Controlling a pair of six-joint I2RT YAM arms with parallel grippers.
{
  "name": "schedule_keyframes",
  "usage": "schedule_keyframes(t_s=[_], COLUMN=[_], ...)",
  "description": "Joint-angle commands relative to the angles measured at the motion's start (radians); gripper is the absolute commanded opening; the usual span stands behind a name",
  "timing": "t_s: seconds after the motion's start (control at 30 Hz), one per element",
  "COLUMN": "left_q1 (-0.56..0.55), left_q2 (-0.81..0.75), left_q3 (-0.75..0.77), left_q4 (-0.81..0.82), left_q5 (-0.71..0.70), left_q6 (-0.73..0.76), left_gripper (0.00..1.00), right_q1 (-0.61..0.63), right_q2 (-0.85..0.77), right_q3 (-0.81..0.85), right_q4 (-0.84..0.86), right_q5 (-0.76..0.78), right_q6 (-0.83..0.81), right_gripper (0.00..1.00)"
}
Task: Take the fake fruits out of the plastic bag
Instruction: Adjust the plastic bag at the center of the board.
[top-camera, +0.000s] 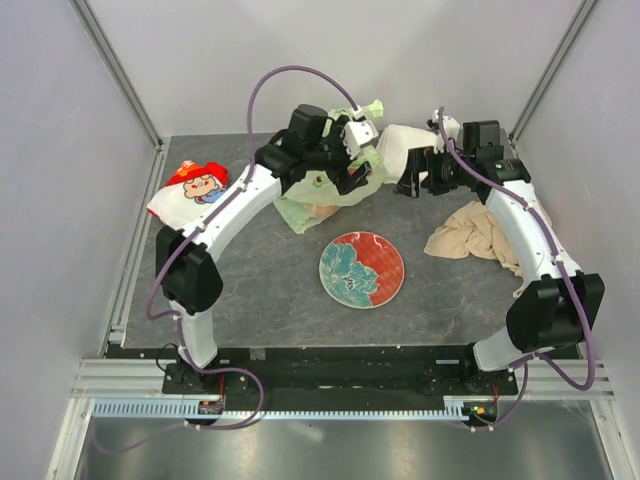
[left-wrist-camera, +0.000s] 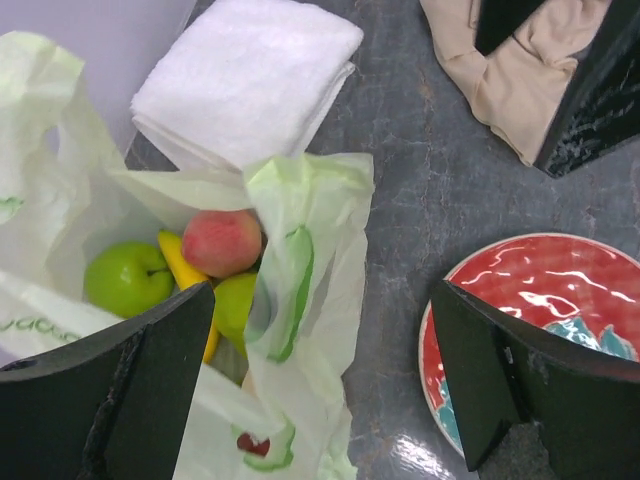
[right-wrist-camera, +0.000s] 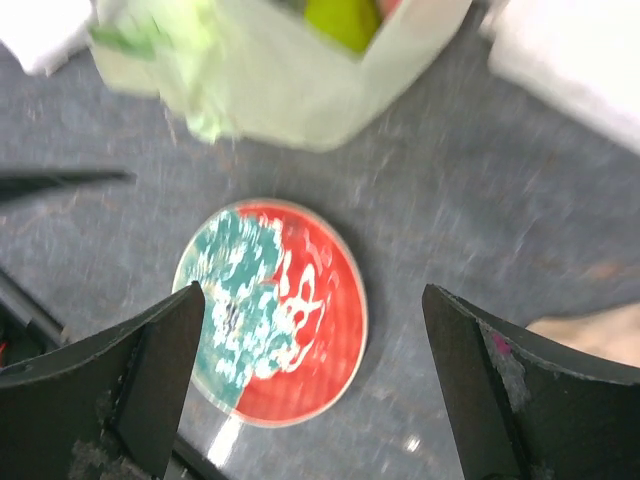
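The pale-green plastic bag (top-camera: 318, 207) lies crumpled at the back of the table, mouth open. In the left wrist view the bag (left-wrist-camera: 310, 260) shows fake fruits inside: a green apple (left-wrist-camera: 125, 278), a pink peach (left-wrist-camera: 222, 241), a yellow banana (left-wrist-camera: 180, 262) and a green pear (left-wrist-camera: 236, 305). My left gripper (top-camera: 348, 172) hangs open just above the bag; its jaws (left-wrist-camera: 322, 300) straddle a fold of plastic and grip nothing. My right gripper (top-camera: 414, 174) is open and empty to the bag's right. In its blurred wrist view, the gripper (right-wrist-camera: 312, 300) hovers above the plate, the bag (right-wrist-camera: 280, 90) beyond.
A red-and-teal flowered plate (top-camera: 361, 269) sits mid-table in front of the bag. A white folded towel (top-camera: 400, 146) lies to the right of the bag, a beige cloth (top-camera: 470, 234) at the right, a red-and-white snack packet (top-camera: 190, 188) at the left. Walls close in the sides and back.
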Motion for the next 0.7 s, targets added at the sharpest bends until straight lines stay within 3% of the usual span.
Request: schedule_keyframes(t_s=[0.0,0.1,0.17,0.2,0.3,0.43,0.57,0.67], left_q1=[-0.016,-0.022,-0.023,-0.026,-0.025,-0.025,-0.026,-0.026], left_q2=[0.052,0.072,0.040,0.021,-0.075,-0.206,-0.314,-0.403], left_q3=[0.085,0.092,0.069,0.029,-0.069,-0.200,-0.307,-0.377], left_q4=[0.049,0.049,0.044,0.043,0.029,-0.006,-0.060,-0.077], left_q5=[-0.070,-0.082,-0.087,-0.088,-0.075,-0.067,-0.061,-0.067], left_q6=[0.110,0.110,0.109,0.109,0.113,0.122,0.155,0.199], left_gripper=[0.92,0.76,0.55,0.37,0.11,0.09,0.06,0.06], right_q1=[-0.008,-0.008,-0.006,-0.006,0.008,0.070,0.120,0.138], right_q2=[0.028,0.115,0.163,0.222,0.361,0.467,0.554,0.602], right_q3=[0.076,0.133,0.173,0.193,0.315,0.498,0.595,0.636], right_q4=[0.185,0.281,0.332,0.366,0.380,0.376,0.383,0.429], right_q5=[0.043,0.058,0.060,0.057,0.026,0.051,0.169,0.167], right_q6=[0.021,0.110,0.152,0.159,0.170,0.098,0.064,0.081], right_gripper=[0.98,0.98,0.98,0.98,0.98,0.98,0.98,0.98])
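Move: The bag's near handle stands between the left hand's open fingers, about 2 cm ahead, 1 cm right and 3 cm lower. The bag's far handle, which the right hand goes for, lies roughly 23 cm ahead of that hand, 8 cm left and slightly below. From the right hand, the plate is some 11 cm back and 9 cm left, the white towel about 20 cm ahead and 8 cm right, both some 19 cm down. The left hand eases some 2 cm forward and down over the near handle, shuts its fingers to pinch the thin plastic, and then draws it about 8 cm back and 6 cm left, rising slightly at the end. Meanwhile the right hand, fingers wide open, sweeps about 18 cm forward, first arcing up nearly 4 cm and dipping back, then swings some 7 cm left towards the far handle while its fingertips tilt up 10 to 15 degrees. ##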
